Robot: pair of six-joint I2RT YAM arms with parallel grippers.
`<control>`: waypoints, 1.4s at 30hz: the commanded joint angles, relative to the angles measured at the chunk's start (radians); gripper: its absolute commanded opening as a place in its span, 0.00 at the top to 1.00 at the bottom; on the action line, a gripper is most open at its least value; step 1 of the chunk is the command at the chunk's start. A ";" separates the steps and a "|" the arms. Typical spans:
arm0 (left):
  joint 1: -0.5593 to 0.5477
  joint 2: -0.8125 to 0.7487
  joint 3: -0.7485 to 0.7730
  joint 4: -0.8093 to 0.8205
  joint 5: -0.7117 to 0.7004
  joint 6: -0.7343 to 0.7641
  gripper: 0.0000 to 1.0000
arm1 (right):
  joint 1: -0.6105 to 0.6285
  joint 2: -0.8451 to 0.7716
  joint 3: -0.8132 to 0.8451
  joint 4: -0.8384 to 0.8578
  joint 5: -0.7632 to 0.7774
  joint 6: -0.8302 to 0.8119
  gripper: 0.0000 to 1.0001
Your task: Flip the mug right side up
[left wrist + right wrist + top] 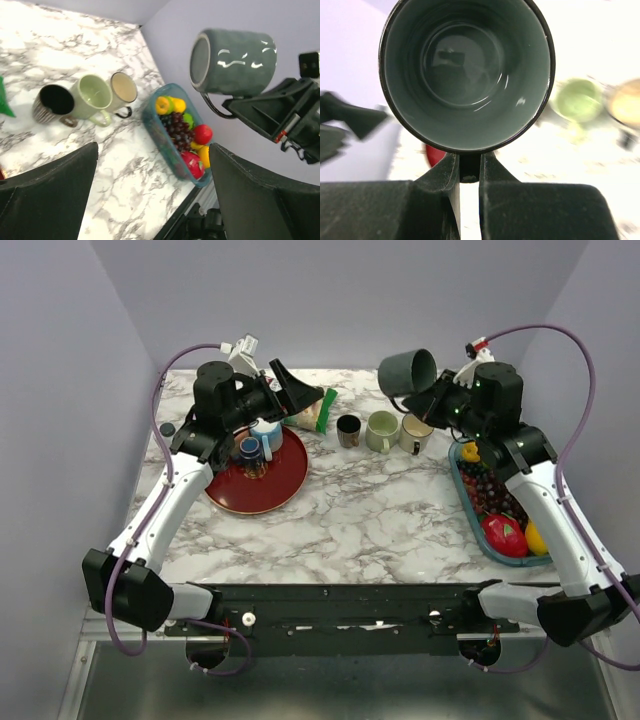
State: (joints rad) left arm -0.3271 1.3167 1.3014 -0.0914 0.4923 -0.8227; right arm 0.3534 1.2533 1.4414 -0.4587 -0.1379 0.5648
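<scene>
The dark grey-green mug (408, 371) hangs in the air over the back right of the table, lying on its side. My right gripper (432, 400) is shut on its handle. In the right wrist view I look straight into the mug's mouth (467, 70), and the right gripper (469, 165) pinches the handle just under the rim. The left wrist view shows the mug (235, 62) sideways with its base to the left. My left gripper (300, 390) is open and holds nothing, raised beside the red plate (262, 495); between its fingers (152, 190) the table and part of the fruit container show.
Three upright mugs stand in a row at the back: a dark striped one (348, 430), a green one (381, 431) and a cream one (415, 434). A fruit container (467, 502) lies along the right edge. The red plate carries cups (265, 433). A green packet (325, 410) lies behind it.
</scene>
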 commanded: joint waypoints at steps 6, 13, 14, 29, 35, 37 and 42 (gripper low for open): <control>0.005 0.053 0.018 -0.106 -0.084 0.103 0.01 | 0.001 -0.094 -0.214 -0.222 0.302 -0.121 0.99; 0.005 0.064 0.001 -0.126 -0.100 0.125 0.01 | -0.001 -0.077 -0.328 -0.235 0.373 -0.137 0.99; 0.005 0.070 -0.001 -0.126 -0.100 0.126 0.01 | 0.001 -0.068 -0.340 -0.235 0.376 -0.134 0.99; 0.005 0.110 0.001 -0.143 -0.104 0.149 0.01 | 0.001 0.035 -0.552 -0.017 0.494 -0.157 0.99; 0.005 0.108 -0.008 -0.151 -0.110 0.158 0.01 | 0.001 0.086 -0.569 0.018 0.563 -0.167 0.99; 0.005 0.108 -0.013 -0.151 -0.115 0.160 0.01 | -0.001 0.093 -0.575 0.032 0.567 -0.171 0.99; 0.005 0.110 -0.014 -0.172 -0.133 0.169 0.01 | 0.001 0.135 -0.572 0.038 0.571 -0.177 0.99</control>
State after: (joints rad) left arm -0.3264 1.4254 1.2991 -0.2298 0.3950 -0.6769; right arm 0.3534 1.3663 0.8677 -0.5007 0.3668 0.3981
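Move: The dark green mug's handle is already in my right fingers. The bare table patch I take it to lies about 9 cm right, 2 cm back and 32 cm below. At that depth, the cream mug stands some 10 cm farther out than the patch. The green mug is about 8 cm ahead and 2 cm right of my hand, the fruit bin 30 cm right and 6 cm back. From my left hand the patch is about 27 cm right, 2 cm back, 32 cm down. I bring the mug steeply down, nearly 30 cm, while carrying it some 12 cm right and 5 cm back towards the bare marble between the row of mugs and the fruit bin, easing off near the bottom. My wrist swings the fingers steeply downward, about 50 degrees in all, and keeps its pinch on the handle. My empty left hand sinks about 8 cm, fingers still wide open. ##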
